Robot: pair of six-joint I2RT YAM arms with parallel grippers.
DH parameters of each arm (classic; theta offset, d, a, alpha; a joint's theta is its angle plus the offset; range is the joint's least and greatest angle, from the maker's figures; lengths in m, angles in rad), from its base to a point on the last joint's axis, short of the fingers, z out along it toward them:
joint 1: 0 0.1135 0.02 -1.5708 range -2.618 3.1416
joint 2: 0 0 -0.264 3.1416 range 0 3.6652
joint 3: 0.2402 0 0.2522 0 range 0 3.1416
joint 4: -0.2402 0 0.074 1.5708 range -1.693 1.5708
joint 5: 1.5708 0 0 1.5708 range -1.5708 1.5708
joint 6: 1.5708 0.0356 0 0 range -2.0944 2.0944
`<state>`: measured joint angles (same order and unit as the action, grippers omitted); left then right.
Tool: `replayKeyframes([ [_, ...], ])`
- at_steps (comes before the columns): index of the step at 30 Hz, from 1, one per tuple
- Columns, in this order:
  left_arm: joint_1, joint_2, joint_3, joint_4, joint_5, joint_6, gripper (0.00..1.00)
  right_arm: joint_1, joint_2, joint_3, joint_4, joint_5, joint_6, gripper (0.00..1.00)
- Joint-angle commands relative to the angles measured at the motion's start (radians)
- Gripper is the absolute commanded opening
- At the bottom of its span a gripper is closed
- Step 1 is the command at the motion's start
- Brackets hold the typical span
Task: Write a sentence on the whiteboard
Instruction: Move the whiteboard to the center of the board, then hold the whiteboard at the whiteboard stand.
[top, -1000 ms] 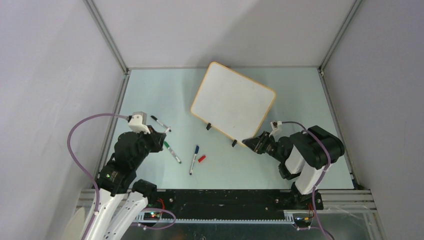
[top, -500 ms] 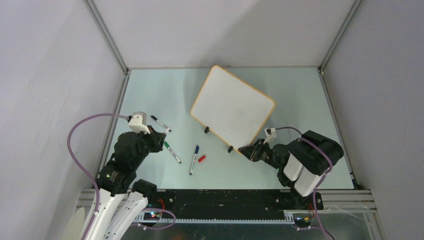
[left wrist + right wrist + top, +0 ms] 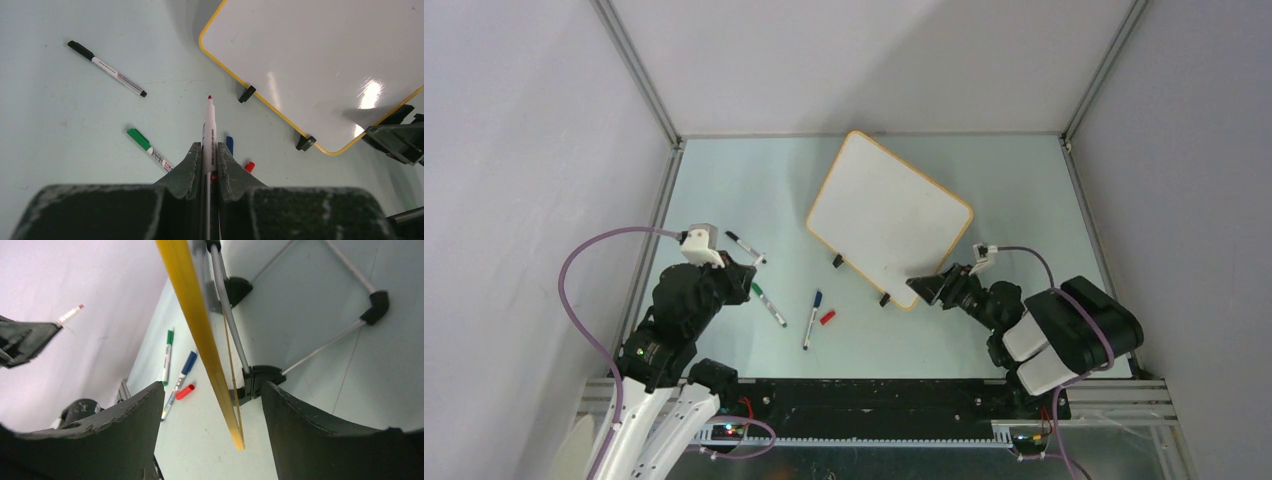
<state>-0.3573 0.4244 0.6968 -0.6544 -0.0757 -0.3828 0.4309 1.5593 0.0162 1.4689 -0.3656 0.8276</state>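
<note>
The whiteboard (image 3: 889, 218) stands tilted on its black clip feet (image 3: 246, 93) at the table's middle, yellow-framed. Its white face is blank, with no sentence in view. My right gripper (image 3: 930, 288) is at the board's near right corner. In the right wrist view it (image 3: 212, 387) is open, and the board's yellow edge (image 3: 195, 315) runs between the fingers without touching them. My left gripper (image 3: 209, 146) is shut on a red-tipped marker (image 3: 209, 120), which points toward the board from the left. It (image 3: 744, 274) hovers at the left of the table.
A black marker (image 3: 744, 244) lies beside the left gripper. A green marker (image 3: 769, 305), a blue marker (image 3: 811, 318) and a loose red cap (image 3: 827, 318) lie near the front, left of the board. Grey walls close in both sides.
My right gripper has opened and let go of the board's corner after dragging it slightly toward the front. The right arm's elbow swung right. The left arm has not moved.
</note>
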Motion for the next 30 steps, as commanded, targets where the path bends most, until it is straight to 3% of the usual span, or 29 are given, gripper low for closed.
replayKeyframes([
  [1, -0.004, -0.004, -0.002, 0.018, -0.005, 0.021, 0.0, -0.091, -0.094, -0.047, -0.055, -0.086, 0.027, 0.75],
  [5, -0.003, -0.006, -0.002, 0.018, -0.005, 0.021, 0.0, -0.16, -0.237, 0.042, -0.304, -0.104, -0.036, 0.76],
  [10, -0.004, -0.003, -0.002, 0.016, -0.008, 0.021, 0.0, -0.158, -0.405, 0.188, -0.603, -0.044, -0.165, 0.73],
  [14, -0.004, 0.001, -0.003, 0.019, -0.001, 0.025, 0.0, -0.133, -0.399, 0.192, -0.574, -0.006, -0.204, 0.6],
  [18, -0.004, 0.003, -0.014, 0.042, 0.055, 0.048, 0.0, -0.125, -0.314, 0.175, -0.443, -0.021, -0.223, 0.43],
  [20, -0.003, -0.001, -0.024, 0.062, 0.107, 0.062, 0.0, -0.132, -0.266, 0.173, -0.399, -0.044, -0.214, 0.29],
  [22, -0.004, -0.001, -0.033, 0.077, 0.138, 0.075, 0.0, -0.15, -0.224, 0.171, -0.356, -0.096, -0.186, 0.04],
  [30, -0.003, 0.052, -0.034, 0.155, 0.219, 0.111, 0.0, -0.208, -0.143, 0.19, -0.241, -0.291, -0.145, 0.0],
])
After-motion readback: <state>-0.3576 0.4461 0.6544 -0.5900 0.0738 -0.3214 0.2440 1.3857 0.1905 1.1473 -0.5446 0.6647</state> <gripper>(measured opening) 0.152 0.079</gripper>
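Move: Ahead of the open right hand, the stretch of the whiteboard's right edge to be gripped lies about 5 cm farther out, 2 cm to its right and 3 cm higher. The whiteboard's middle is roughly 13 cm ahead, 4 cm left and 5 cm up. Down on the table are the near black foot, level and about 6 cm left, and the red cap, some 18 cm left and 3 cm back. From the left hand that edge stretch is about 34 cm right, 8 cm ahead and 9 cm below. Sliding up along the whiteboard's right edge with open fingers, the right hand goes about 5 cm forward, rises some 7 cm and drifts slightly right, fingertips tilting up, then sinks back about half that rise and closes, pinching the edge. Late on, the left hand, still holding its red-tipped marker, swings a couple of centimetres right towards the board, turning some 10 degrees clockwise. ##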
